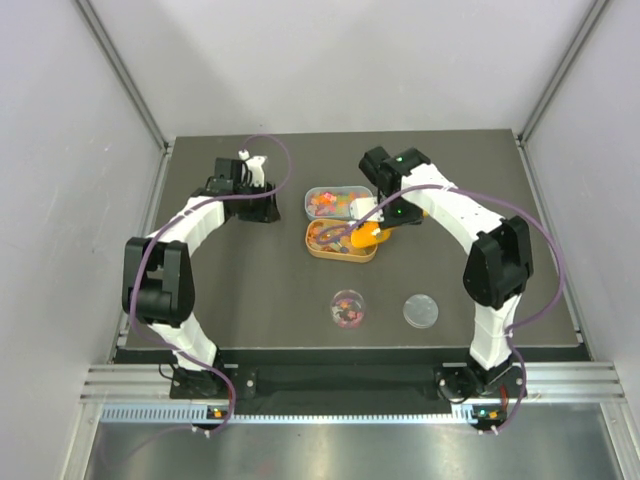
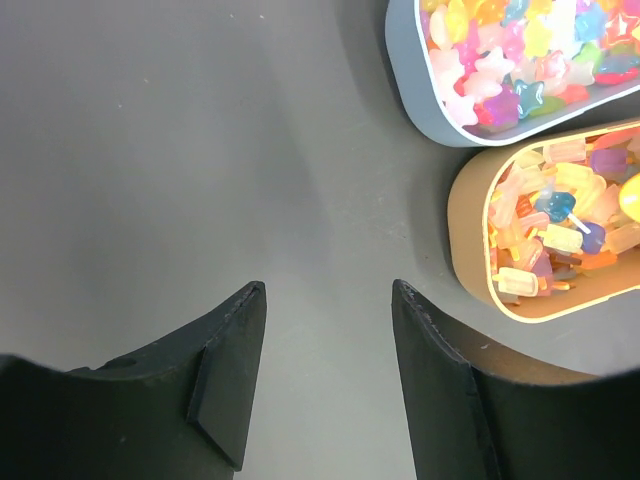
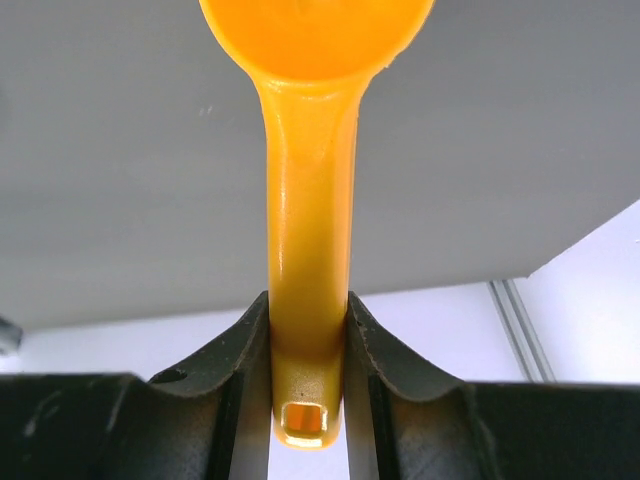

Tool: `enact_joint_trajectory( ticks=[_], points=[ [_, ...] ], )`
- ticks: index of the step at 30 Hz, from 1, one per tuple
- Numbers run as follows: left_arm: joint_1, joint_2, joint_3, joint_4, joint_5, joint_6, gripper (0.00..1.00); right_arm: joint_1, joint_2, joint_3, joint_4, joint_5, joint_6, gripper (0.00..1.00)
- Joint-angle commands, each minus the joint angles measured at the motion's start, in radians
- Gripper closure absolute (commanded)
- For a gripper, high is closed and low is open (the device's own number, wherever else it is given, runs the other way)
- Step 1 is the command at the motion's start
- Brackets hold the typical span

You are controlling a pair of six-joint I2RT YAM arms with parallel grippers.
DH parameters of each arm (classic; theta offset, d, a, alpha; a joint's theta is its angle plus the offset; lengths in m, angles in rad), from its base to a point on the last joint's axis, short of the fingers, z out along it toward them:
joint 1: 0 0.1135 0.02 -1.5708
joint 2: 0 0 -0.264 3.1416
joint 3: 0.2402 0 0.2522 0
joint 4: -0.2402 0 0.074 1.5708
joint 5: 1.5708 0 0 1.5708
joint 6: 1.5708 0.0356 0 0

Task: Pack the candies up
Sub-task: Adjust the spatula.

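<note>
Candies (image 1: 333,203) fill a grey oblong tray (image 1: 309,205), and more candies (image 1: 328,237) lie in a tan oblong tray (image 1: 340,255) just in front of it. My right gripper (image 3: 308,300) is shut on the handle of an orange scoop (image 3: 308,230). The scoop (image 1: 365,237) hangs over the tan tray's right end, held by the right gripper (image 1: 385,216). My left gripper (image 2: 328,290) is open and empty above bare table, left of the grey tray (image 2: 420,90) and the tan tray (image 2: 465,230). From above, the left gripper (image 1: 262,205) sits left of both trays.
A small round clear container (image 1: 349,307) with a few candies stands on the dark table nearer the front. Its round lid (image 1: 421,311) lies to its right. Grey walls enclose the table on three sides.
</note>
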Motion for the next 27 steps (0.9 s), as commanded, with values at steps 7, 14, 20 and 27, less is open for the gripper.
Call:
enact_joint_trajectory(
  ticks=[7, 14, 20, 27],
  points=[
    [-0.01, -0.093, -0.059, 0.077, 0.038, -0.046, 0.42, 0.042, -0.072, -0.075, -0.159, 0.186, -0.053, 1.0],
    [-0.056, -0.183, -0.157, 0.075, 0.086, -0.106, 0.43, 0.062, -0.024, -0.028, -0.16, 0.226, -0.05, 1.0],
    [-0.13, -0.261, -0.248, 0.092, 0.075, -0.126, 0.43, 0.074, 0.045, 0.021, -0.159, 0.24, -0.042, 1.0],
    [-0.133, -0.346, -0.271, 0.06, 0.066, -0.11, 0.42, 0.08, 0.135, 0.043, -0.159, 0.239, -0.007, 1.0]
  ],
)
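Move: The spatula's bowl, held by the right hand, lies about 26 cm to the left hand's right, 7 cm nearer the base and a little lower. The orange candy box is some 19 cm right and 6 cm back of the left hand, the candy cup 20 cm right and 24 cm back. From the right hand, the orange box's middle is about 16 cm left, 1 cm back and 13 cm below; the blue box is 17 cm left and 8 cm ahead. Keep the right gripper shut on the spatula handle and hold it nearly in place beside the orange box, rolling its left side down about 15 degrees, easing slightly right and up, then left, forward and down. Meanwhile bring the open left gripper back about 9 cm and 5 cm right, closing on the spatula's bowl, rising slightly at the end. ##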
